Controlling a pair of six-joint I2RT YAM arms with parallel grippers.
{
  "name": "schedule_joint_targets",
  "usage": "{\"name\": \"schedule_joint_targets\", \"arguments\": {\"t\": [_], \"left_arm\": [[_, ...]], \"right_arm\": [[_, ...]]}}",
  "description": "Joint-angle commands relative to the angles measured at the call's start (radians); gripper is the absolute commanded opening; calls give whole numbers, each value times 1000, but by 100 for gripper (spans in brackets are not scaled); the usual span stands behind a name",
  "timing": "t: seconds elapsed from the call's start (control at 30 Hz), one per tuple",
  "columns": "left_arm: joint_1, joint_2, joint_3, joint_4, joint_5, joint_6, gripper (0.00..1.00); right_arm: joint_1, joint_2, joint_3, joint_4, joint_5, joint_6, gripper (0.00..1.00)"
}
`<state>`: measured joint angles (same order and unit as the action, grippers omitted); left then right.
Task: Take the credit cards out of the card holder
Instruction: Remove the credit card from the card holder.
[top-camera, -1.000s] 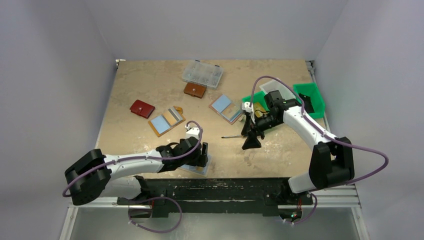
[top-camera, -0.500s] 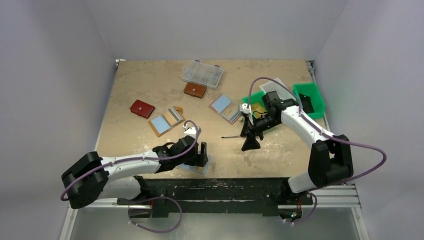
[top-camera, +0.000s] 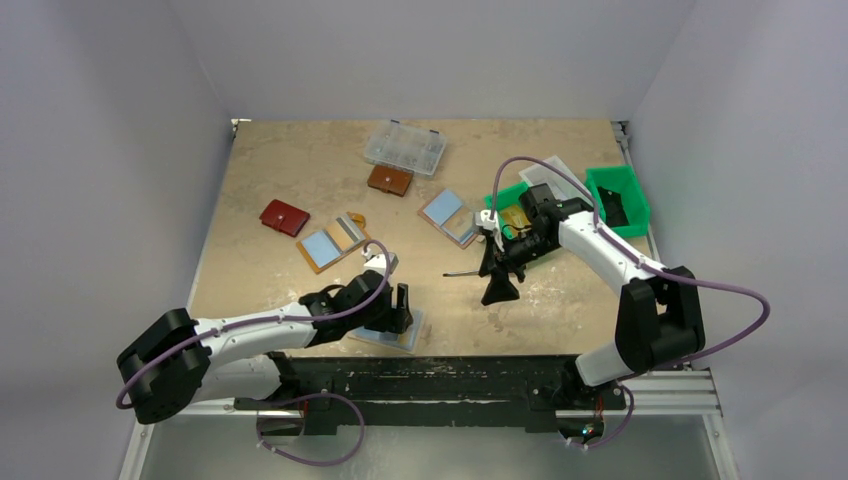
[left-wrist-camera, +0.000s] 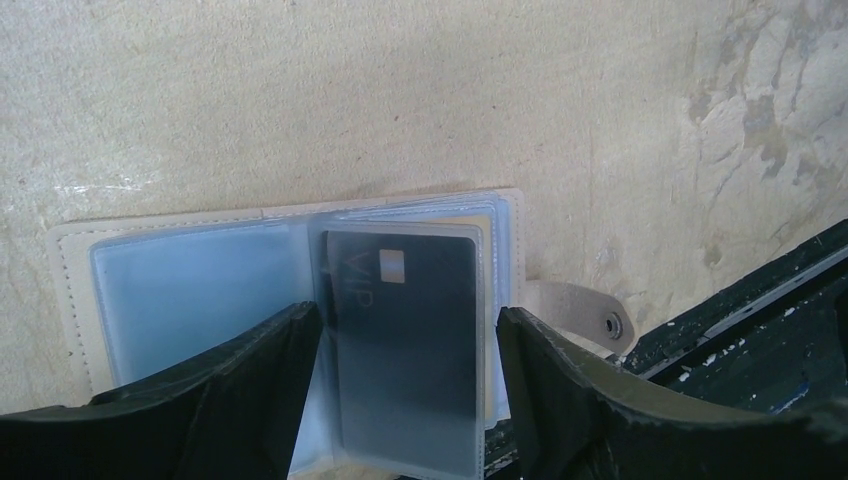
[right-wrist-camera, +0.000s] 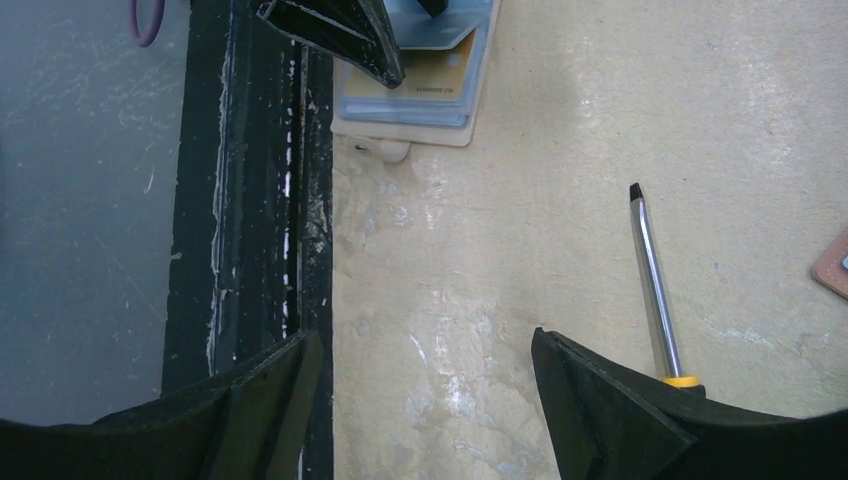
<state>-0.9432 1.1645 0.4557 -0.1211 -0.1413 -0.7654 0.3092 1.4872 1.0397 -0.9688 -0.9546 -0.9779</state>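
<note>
The card holder (top-camera: 404, 338) lies open and flat by the table's near edge, tan outside and pale blue inside (left-wrist-camera: 180, 295), its snap tab (left-wrist-camera: 575, 308) to the right. A dark card (left-wrist-camera: 410, 330) sits in a clear sleeve on its right half, with a gold card edge showing behind it. My left gripper (left-wrist-camera: 407, 312) is low over the holder, open, with one finger on each side of the dark card's long edges. My right gripper (top-camera: 497, 287) hangs open over bare table right of centre, with nothing between its jaws (right-wrist-camera: 425, 338). In the right wrist view the holder (right-wrist-camera: 420, 95) lies ahead.
A screwdriver (top-camera: 462, 271) lies just left of my right gripper. Farther back are two other open card wallets (top-camera: 333, 241) (top-camera: 452, 216), a red wallet (top-camera: 284, 217), a brown wallet (top-camera: 389, 180), a clear plastic box (top-camera: 405, 147) and green bins (top-camera: 615, 195). A black rail (top-camera: 430, 375) runs along the near edge.
The left arm has drawn back slightly to the left, its gripper staying over the card holder. The right gripper has barely moved.
</note>
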Motion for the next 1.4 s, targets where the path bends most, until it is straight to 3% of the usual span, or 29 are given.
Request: {"name": "schedule_joint_targets", "arguments": {"t": [0.0, 0.37, 1.03, 1.37], "left_arm": [[10, -23, -4, -9, -10, 22, 68], [18, -28, 13, -63, -39, 40, 54], [51, -112, 21, -155, -82, 56, 53], [63, -152, 33, -198, -89, 61, 43]], "right_arm": [[8, 4, 37, -15, 4, -19, 86], [13, 9, 39, -21, 7, -22, 86], [33, 22, 42, -28, 13, -27, 86], [45, 34, 46, -38, 19, -35, 85]]}}
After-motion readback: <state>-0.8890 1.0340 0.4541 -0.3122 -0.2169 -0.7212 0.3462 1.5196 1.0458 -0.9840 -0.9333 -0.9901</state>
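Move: The card holder lies open under my left hand. Its clear page with the black VIP card, free edge already raised between my fingers, is centred about 2 cm back, 1 cm left and 2 cm below. The gold card under it is some 3 cm back, neither left nor right, 3 cm down. The screwdriver's middle is roughly 9 cm ahead and 18 cm right. From my right hand the page is about 19 cm left, 9 cm back, 10 cm down. I sweep my left hand about 4.5 cm to the left, dipping half a centimetre at first and then rising a little, and turn the clear page over towards the holder's other half with my right-hand finger against its free edge. Meanwhile my fingers draw in from wide to about half open, without pinching the page, and the wrist rolls only slightly. ##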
